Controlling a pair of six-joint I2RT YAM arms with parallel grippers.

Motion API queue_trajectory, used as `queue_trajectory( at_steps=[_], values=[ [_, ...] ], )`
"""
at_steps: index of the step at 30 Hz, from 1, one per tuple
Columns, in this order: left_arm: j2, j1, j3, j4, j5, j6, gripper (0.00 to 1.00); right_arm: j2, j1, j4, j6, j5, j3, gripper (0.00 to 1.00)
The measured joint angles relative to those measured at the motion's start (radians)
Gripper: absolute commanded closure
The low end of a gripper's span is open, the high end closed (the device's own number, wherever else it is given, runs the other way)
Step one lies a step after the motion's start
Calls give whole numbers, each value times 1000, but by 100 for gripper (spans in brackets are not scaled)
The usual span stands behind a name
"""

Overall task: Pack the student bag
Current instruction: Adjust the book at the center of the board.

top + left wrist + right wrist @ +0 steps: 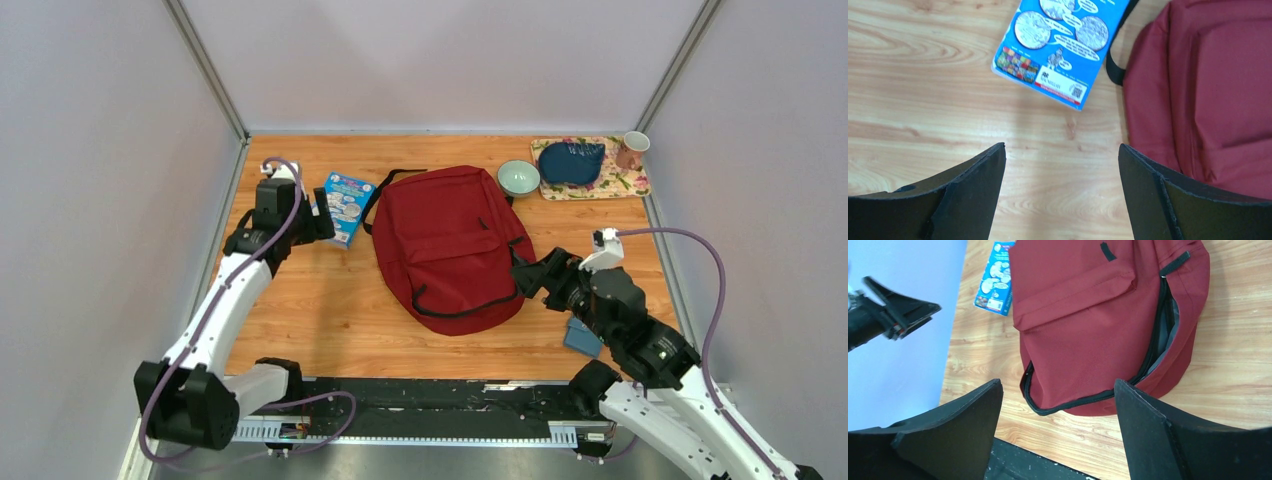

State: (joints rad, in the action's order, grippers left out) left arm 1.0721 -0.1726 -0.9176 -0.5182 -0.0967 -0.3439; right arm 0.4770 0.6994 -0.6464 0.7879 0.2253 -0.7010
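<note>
The student bag (450,245) is a dark red backpack lying flat mid-table, front pocket up. Its black main zipper (1153,340) gapes open along the near edge, showing grey lining. A blue picture book (347,205) lies just left of the bag. My left gripper (318,225) hovers beside the book, open and empty; in the left wrist view it (1061,150) is over bare wood, with the book (1063,45) ahead and the bag (1208,90) to the right. My right gripper (525,272) is at the bag's right edge, open and empty, with the bag (1088,325) and book (995,277) beyond its jaws.
A small blue wallet (582,338) lies under my right arm near the front edge. At the back right are a pale green bowl (518,178) and a floral placemat (620,185) carrying a dark blue pouch (570,160) and a mug (632,150). Grey walls enclose the table.
</note>
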Motion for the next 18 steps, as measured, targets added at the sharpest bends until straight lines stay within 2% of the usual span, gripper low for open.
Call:
queue_trajectory(
  at_steps=[3, 9, 18],
  values=[
    [116, 48, -76, 1, 30, 37, 10, -52, 0, -11, 3, 1, 0, 15],
    [255, 160, -125, 26, 80, 79, 11, -110, 0, -41, 1, 4, 0, 14],
    [521, 260, -159, 123, 219, 161, 11, -20, 0, -69, -44, 21, -16, 10]
  ],
)
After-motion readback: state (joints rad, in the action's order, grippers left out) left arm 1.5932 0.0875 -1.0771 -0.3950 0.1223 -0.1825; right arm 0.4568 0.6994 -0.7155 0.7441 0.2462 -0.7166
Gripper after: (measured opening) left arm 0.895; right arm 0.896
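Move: The blue book lies some 11 cm ahead of the left hand, hardly off to either side, and about 14 cm below it. The bag's black strap is about 11 cm to the book's right and 4 cm farther out; the red bag's middle is roughly level with the hand and 27 cm to its right. From the right hand, the book is about 23 cm ahead, 43 cm to the left and 18 cm down. Bring the open left gripper down about 9 cm towards the near left corner of the blue book while reaching some 8 cm forward and 5 or 6 cm left. Go forward and outward first, then let the drop take over, tipping the fingers about 15 degrees further down. Keep them wide open, still short of gripping the book. ##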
